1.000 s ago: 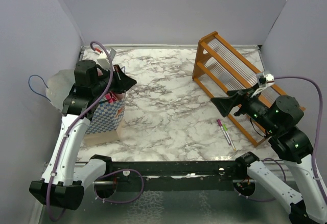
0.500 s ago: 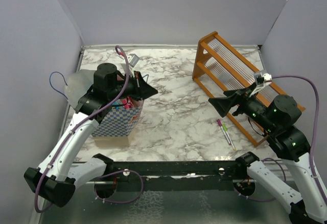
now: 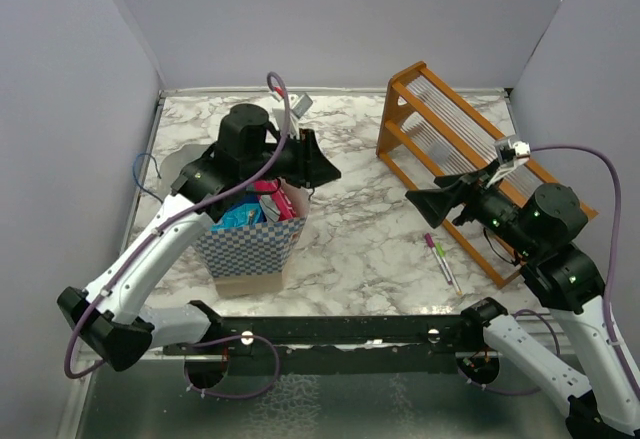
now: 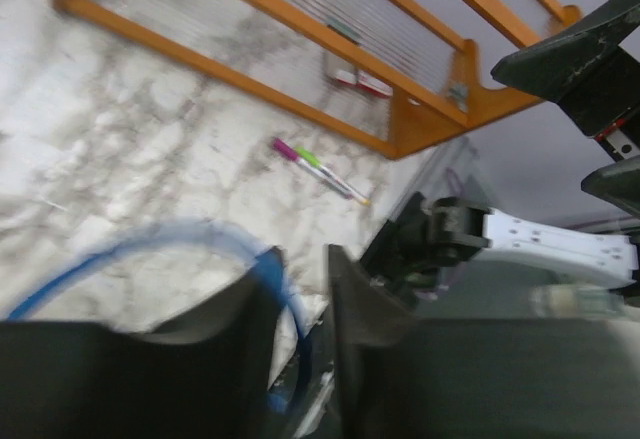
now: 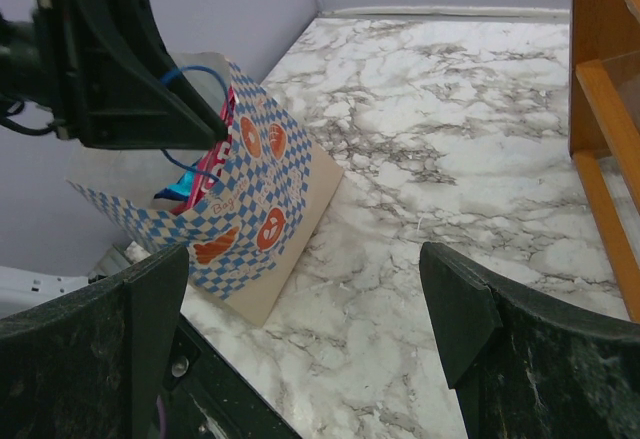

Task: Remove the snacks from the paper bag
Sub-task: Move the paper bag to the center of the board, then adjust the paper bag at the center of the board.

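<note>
The blue-and-white checkered paper bag (image 3: 250, 246) (image 5: 262, 221) stands left of the table's middle, mouth up. Snacks show in its mouth: a pink packet (image 3: 268, 202) (image 5: 207, 171) and a blue one (image 3: 240, 218). My left gripper (image 3: 326, 171) (image 4: 305, 261) hovers just past the bag's right rim and points right. Its jaws stand a little apart, and the bag's blue cord handle (image 4: 150, 246) (image 5: 186, 72) runs through the gap against the left finger. My right gripper (image 3: 414, 199) (image 5: 305, 259) hangs wide open over bare marble, right of the bag, with nothing between its fingers.
An orange slatted wooden rack (image 3: 450, 144) (image 5: 602, 109) (image 4: 300, 67) fills the back right. Two thin pens (image 3: 441, 259) (image 4: 320, 169) lie in front of it. The bag's other blue handle (image 3: 146, 175) loops out on the left, near the left wall.
My left arm has swung right and pulled the bag from the left wall toward the middle. Its jaws have parted slightly. The right arm has stayed put.
</note>
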`<state>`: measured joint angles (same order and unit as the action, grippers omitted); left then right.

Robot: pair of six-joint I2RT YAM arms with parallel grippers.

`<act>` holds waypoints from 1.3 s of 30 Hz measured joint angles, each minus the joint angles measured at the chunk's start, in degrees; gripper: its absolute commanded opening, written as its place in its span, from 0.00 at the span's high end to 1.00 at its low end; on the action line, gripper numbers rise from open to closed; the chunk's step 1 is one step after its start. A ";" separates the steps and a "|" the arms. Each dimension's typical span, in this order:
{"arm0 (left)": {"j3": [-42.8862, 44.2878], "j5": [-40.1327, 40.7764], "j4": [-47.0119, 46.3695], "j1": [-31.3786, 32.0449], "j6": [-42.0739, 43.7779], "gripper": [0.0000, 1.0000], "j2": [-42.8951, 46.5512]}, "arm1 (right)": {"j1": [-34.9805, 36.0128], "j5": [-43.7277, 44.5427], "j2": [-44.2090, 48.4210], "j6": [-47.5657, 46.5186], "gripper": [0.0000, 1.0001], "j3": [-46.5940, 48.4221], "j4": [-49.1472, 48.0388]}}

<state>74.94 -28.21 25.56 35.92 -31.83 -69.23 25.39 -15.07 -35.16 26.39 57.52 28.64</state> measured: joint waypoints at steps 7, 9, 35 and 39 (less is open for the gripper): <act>14.08 16.81 14.80 0.26 7.04 0.23 3.96 | 0.00 -0.31 -0.70 -0.04 0.01 0.00 0.02; 16.46 23.71 19.98 0.33 8.02 0.12 6.73 | 0.00 -0.42 -0.68 -0.11 0.01 0.00 0.00; -8.81 92.85 20.00 1.14 1.07 0.01 34.12 | 0.00 -0.52 0.66 -1.07 0.01 0.00 -0.33; -8.85 92.76 19.80 1.31 -0.85 0.01 27.63 | 0.00 -0.50 0.68 -0.87 0.01 0.00 -0.17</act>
<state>66.08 64.55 45.36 37.23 -32.69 -41.60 25.39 -15.57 -34.48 25.52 57.52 28.47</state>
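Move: The bag's left handle stands some 34 cm to the left gripper's left, about 3 cm farther out and 4 cm lower; the bag's right handle is right at its fingertips. Between them, the red packet lies about 10 cm left, 4 cm back and 8 cm below, the blue packet about 16 cm left, 6 cm back and 10 cm below. From the right gripper the left handle is roughly 54 cm left, 3 cm ahead and 5 cm lower. Open the left gripper wide to let go of the bag's right handle, then lift about 12 cm and swing left across the bag's mouth for some 35 cm, drawing back a little while turning the hand nearly 90 degrees counter-clockwise. Then sink about 11 cm and ease forward 6 cm, a little back to the right, bringing the open fingers close to the left handle. ##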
